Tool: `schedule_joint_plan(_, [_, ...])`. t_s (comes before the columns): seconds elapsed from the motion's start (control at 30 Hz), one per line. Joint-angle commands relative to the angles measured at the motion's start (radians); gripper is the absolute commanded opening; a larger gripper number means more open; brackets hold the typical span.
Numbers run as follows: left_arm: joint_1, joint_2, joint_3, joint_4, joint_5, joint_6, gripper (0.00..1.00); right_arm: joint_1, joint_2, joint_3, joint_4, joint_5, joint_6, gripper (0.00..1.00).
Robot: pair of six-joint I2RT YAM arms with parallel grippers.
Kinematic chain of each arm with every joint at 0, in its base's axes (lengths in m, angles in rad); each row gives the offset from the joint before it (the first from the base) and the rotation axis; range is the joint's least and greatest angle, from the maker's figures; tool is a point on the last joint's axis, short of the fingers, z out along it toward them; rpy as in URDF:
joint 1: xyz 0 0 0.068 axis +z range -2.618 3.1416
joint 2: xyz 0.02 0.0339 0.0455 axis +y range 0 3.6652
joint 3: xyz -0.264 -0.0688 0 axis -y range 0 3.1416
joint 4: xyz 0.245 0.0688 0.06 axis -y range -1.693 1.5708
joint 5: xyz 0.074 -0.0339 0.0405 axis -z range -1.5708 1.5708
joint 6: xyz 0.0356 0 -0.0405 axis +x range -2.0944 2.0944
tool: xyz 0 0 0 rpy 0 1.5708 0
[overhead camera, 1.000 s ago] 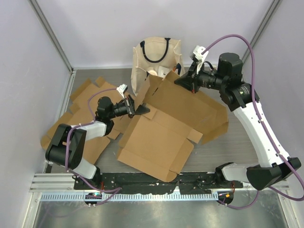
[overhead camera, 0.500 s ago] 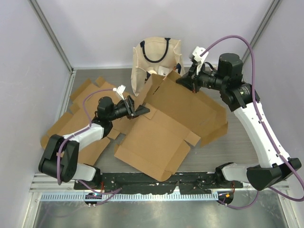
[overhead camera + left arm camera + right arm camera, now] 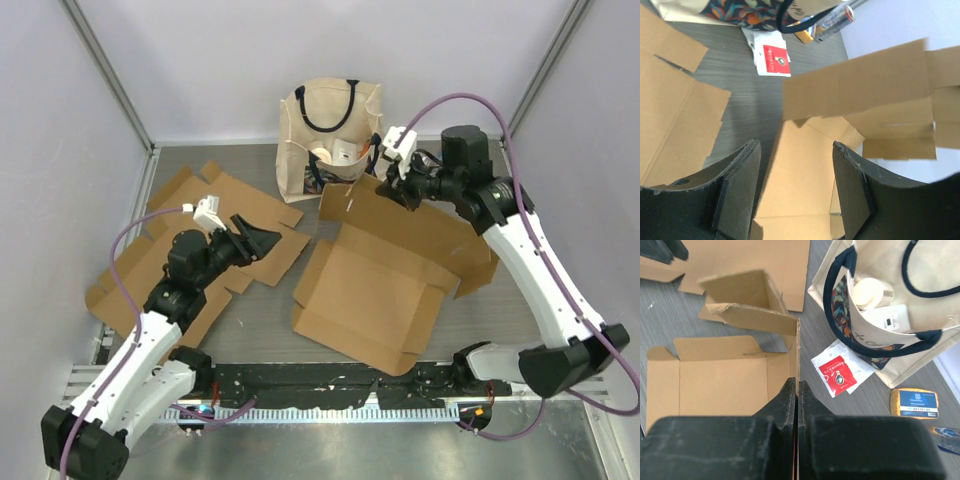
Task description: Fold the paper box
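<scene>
The paper box [image 3: 378,288] is a brown cardboard blank lying open at the table's middle, its back panel [image 3: 400,215] tilted up. My right gripper [image 3: 388,188] is shut on that panel's top edge; in the right wrist view the cardboard edge [image 3: 798,352] runs straight into the closed right gripper [image 3: 797,383]. My left gripper [image 3: 266,240] stands open to the left of the box, apart from it. Between the left gripper's [image 3: 796,145] dark fingers [image 3: 737,190] I see the box floor [image 3: 802,190] and the raised panel [image 3: 855,92] beyond, with nothing held.
Several flat cardboard blanks [image 3: 185,225] lie at the left under the left arm. A cream tote bag [image 3: 330,120] with dark handles stands at the back. A red-and-white packet [image 3: 837,371] and a yellow packet [image 3: 914,402] lie on the table near the bag.
My left gripper has let go of the box's flap, opened, and drawn back to the left. The box has slid right, and the right gripper has moved down with the back panel.
</scene>
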Motion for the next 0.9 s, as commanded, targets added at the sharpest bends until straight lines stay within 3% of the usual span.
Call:
schedule_joint_plan(0.0, [-0.104,0.076,0.147,-0.003,-0.053,0.111,0.64,0.019,0.086,0.072,-0.054,0.015,-0.098,0.01])
schedule_joint_plan(0.2, [-0.302,0.268,0.427,-0.007,-0.177,0.304,0.65,0.052,0.154,0.094,-0.099,-0.019,-0.127,0.01])
schedule_joint_plan(0.43, [-0.378,0.446,0.585,-0.045,-0.217,0.390,0.64,0.078,0.160,0.056,-0.074,-0.002,-0.124,0.01])
schedule_joint_plan(0.73, [-0.441,0.532,0.665,-0.159,-0.382,0.490,0.48,0.098,0.163,0.045,-0.039,0.005,-0.118,0.01])
schedule_joint_plan(0.83, [-0.456,0.553,0.688,-0.176,-0.409,0.510,0.38,0.107,0.165,0.040,-0.027,0.027,-0.107,0.01])
schedule_joint_plan(0.87, [-0.464,0.556,0.694,-0.177,-0.435,0.516,0.30,0.111,0.166,0.040,-0.025,0.039,-0.102,0.01])
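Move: The box's end flap, at the left end of the raised side wall, is about 17 cm right of the empty left hand, 5 cm farther out and 8 cm higher. From the right hand, which already grips the wall's top edge, the flap lies roughly 9 cm left, level fore and aft and 3 cm lower. Counted from the left hand, the box bottom is some 25 cm right, 3 cm back and 20 cm below, and the shopping bag 27 cm ahead, 16 cm right and 12 cm below. Rightward in an arc, about 14 cm, the left hand climbs some 10 cm, then sinks half of that onto the end flap, edging a little forward, its left side rolling up and its open fingers part-closing around the flap. Meanwhile the right hand, still pinching the wall, lowers it about 6 cm and brings it some 4 cm left, then all but holds. ##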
